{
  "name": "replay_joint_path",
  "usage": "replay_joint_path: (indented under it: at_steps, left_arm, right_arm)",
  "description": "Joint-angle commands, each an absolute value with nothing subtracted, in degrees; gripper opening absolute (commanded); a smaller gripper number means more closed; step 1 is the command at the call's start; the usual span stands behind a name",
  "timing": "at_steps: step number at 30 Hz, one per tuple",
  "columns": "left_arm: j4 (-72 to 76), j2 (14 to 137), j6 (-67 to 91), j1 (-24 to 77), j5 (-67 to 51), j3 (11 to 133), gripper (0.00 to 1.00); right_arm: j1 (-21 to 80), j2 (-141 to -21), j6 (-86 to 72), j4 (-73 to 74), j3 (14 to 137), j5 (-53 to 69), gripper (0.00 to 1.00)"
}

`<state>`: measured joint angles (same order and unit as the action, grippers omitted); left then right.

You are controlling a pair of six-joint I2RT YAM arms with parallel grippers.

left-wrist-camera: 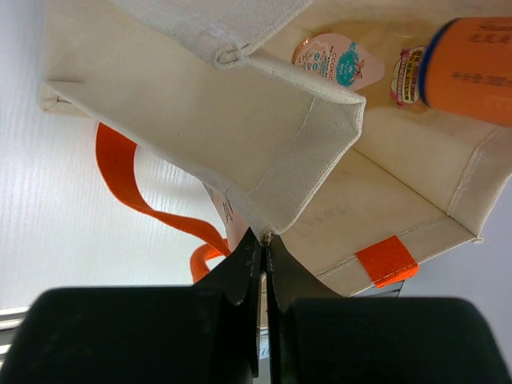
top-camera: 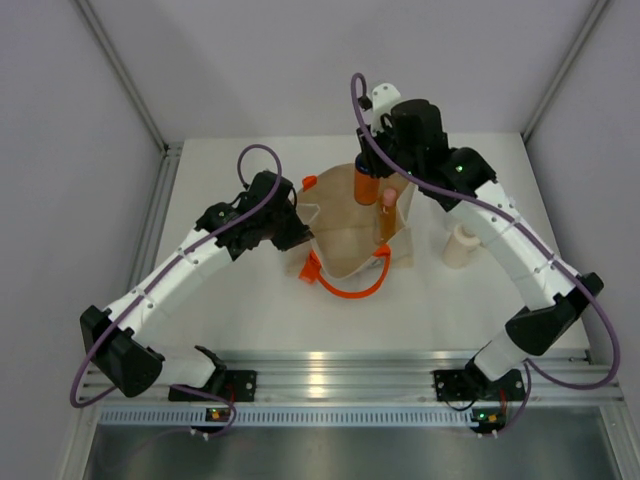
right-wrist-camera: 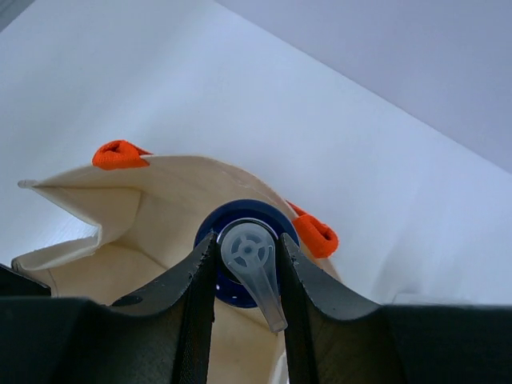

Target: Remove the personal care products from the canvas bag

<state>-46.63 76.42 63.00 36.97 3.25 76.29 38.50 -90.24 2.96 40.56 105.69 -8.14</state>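
The beige canvas bag (top-camera: 345, 235) stands at the table's middle with orange handles (top-camera: 345, 285). My left gripper (top-camera: 296, 234) is shut on the bag's left rim; in the left wrist view its jaws (left-wrist-camera: 267, 238) pinch a corner seam of the bag (left-wrist-camera: 240, 128). My right gripper (top-camera: 372, 160) hangs above the bag's mouth, shut on the clear pump top (right-wrist-camera: 250, 254) of the orange bottle (top-camera: 367, 184) with a dark blue cap (right-wrist-camera: 232, 220). The orange bottle (left-wrist-camera: 472, 72) is partly above the rim. A slim amber bottle with a pink cap (top-camera: 386, 214) stands in the bag.
A cream cylinder bottle (top-camera: 460, 245) stands on the table right of the bag, close to my right forearm. Orange handle tabs (right-wrist-camera: 120, 154) mark the bag's rim. Grey walls surround the white table (top-camera: 250, 300); a metal rail (top-camera: 330, 365) runs along its near edge.
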Motion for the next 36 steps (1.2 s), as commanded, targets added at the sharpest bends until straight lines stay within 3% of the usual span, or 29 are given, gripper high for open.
replay_joint_path:
  at_steps: [1, 12, 22, 36]
  left_arm:
    - [-46.7, 77.6, 62.8, 37.3, 1.7, 76.7, 0.00]
    - [-46.7, 77.3, 62.7, 37.3, 1.7, 76.6, 0.00]
    - [-46.7, 77.3, 62.6, 37.4, 1.5, 76.5, 0.00]
    - [-46.6, 77.4, 62.1, 37.3, 1.3, 76.6, 0.00]
  right_arm:
    - [39.2, -85.9, 5.0, 40.0, 113.6, -12.2, 0.00]
    - [35.3, -82.2, 1.8, 41.5, 120.5, -19.4, 0.00]
    - [18.3, -78.7, -2.0, 41.4, 117.7, -11.5, 0.00]
    - [-6.4, -73.8, -4.5, 33.2, 101.5, -6.1, 0.00]
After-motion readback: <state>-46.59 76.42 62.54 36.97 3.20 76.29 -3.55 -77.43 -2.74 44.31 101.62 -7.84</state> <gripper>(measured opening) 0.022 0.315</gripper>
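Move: The right hand already holds the orange pump bottle by its neck over the bag. Its way leads to the bottles on the right: the green bottle is about 36 cm to its right, 2 cm ahead and 27 cm below, with the white bottle 30 cm right and 9 cm ahead, and the cream jar 27 cm right and 4 cm back. The pink-capped bottle in the bag is 7 cm right, 3 cm ahead. From the left hand the green bottle is roughly 48 cm right, 12 cm ahead, 15 cm lower. Keeping its grip on the neck of the orange pump bottle, the right hand first climbs nearly 12 cm over the bag, then swings about 30 cm to the right towards the green bottle's group, sinking some 7 cm again on the last stretch. The wrist turns about 45 degrees clockwise on the way and the fingertips tip up slightly before easing part-way back down, while the left hand stays in place, still pinching the bag's left rim shut between its fingers. ##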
